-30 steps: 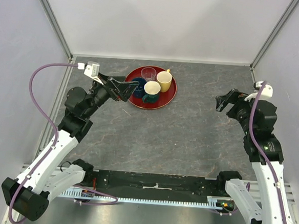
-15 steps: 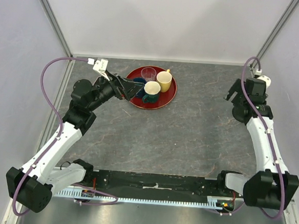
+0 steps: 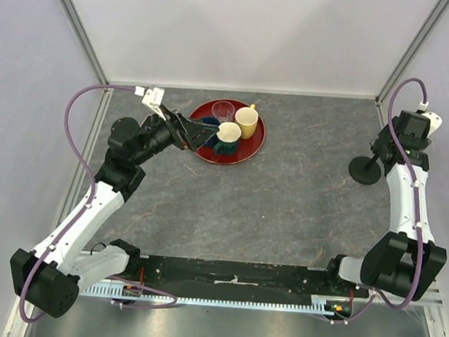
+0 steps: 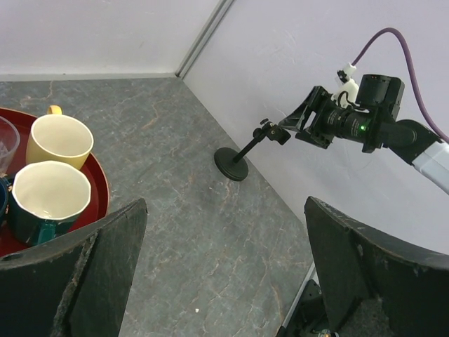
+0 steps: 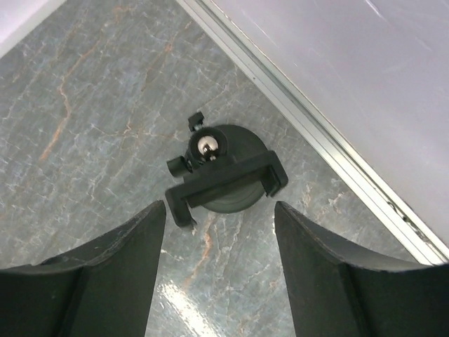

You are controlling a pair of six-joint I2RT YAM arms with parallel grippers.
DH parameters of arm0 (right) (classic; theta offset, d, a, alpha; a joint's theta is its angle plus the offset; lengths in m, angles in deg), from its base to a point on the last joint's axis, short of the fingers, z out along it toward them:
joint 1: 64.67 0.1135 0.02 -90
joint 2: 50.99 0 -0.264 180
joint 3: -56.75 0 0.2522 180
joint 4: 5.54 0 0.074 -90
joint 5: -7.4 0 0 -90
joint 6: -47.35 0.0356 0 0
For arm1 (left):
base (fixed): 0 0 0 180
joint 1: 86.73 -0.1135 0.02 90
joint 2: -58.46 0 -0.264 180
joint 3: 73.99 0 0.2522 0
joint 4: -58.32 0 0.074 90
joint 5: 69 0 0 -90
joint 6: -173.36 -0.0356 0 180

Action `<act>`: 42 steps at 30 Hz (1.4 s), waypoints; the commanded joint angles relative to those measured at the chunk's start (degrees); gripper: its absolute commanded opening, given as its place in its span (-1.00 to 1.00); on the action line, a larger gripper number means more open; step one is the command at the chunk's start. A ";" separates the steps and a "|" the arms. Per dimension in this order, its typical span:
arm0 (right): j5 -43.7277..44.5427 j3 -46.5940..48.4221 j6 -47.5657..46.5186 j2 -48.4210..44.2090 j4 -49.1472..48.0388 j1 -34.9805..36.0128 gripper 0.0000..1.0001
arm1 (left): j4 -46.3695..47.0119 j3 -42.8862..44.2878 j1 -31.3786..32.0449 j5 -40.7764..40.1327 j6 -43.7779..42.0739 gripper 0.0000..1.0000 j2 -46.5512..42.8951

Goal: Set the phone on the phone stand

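The phone is out of view in every frame. The phone stand (image 3: 365, 169) is black, with a round disc base and a tilted stem ending in a clamp cradle. It stands at the far right, close to the side wall. In the right wrist view the phone stand (image 5: 224, 175) lies just beyond the fingertips of my right gripper (image 5: 219, 210), which is open and holds nothing. The left wrist view shows the phone stand (image 4: 235, 163) with my right gripper (image 4: 298, 123) right behind its cradle. My left gripper (image 3: 198, 133) hovers open and empty at the red tray's left edge.
A red round tray (image 3: 255, 145) at the back centre carries a yellow cup (image 3: 246, 121), a green cup with a cream inside (image 3: 227, 136), a clear glass (image 3: 223, 110) and a blue cup (image 3: 209, 126). A metal rail (image 5: 330, 151) and the right wall run beside the stand.
My right arm has swung back and out toward the right wall, uncovering the stand below its gripper. My left arm shifted slightly toward the tray, then held still.
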 commanded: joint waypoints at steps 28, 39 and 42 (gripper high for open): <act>-9.43 6.81 -1.34 11.22 -4.59 -0.50 -0.22 | 5.48 1.47 -3.21 7.49 7.87 0.98 4.93; -9.61 2.50 -0.99 6.83 -5.03 -0.41 -0.82 | 6.89 1.21 -4.18 8.98 10.16 0.96 6.16; -12.16 1.71 0.68 5.16 -4.85 0.21 -1.00 | 7.41 1.03 -4.44 9.51 10.86 0.96 6.43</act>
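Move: The phone stand's holder bar is right in front of the right fingers: its middle roughly 2 cm ahead, 1 cm right and 2 cm lower. The stand's round base sits on the table about 5 cm ahead, level sideways and some 15 cm below this hand. The side rail runs about 12 cm to the right, level fore and aft, at table height. From the left hand, the holder lies some 58 cm right, 7 cm ahead and 16 cm lower. Push the half-open right gripper forward about 5 cm into the holder bar, turning it some 5 to 10 degrees counter-clockwise. Narrow the fingers along the way until they pinch the bar's left end, then sink about 1 cm while easing back slightly. Let the empty, open left hand drift about 2 cm forward and down beside the mugs. ##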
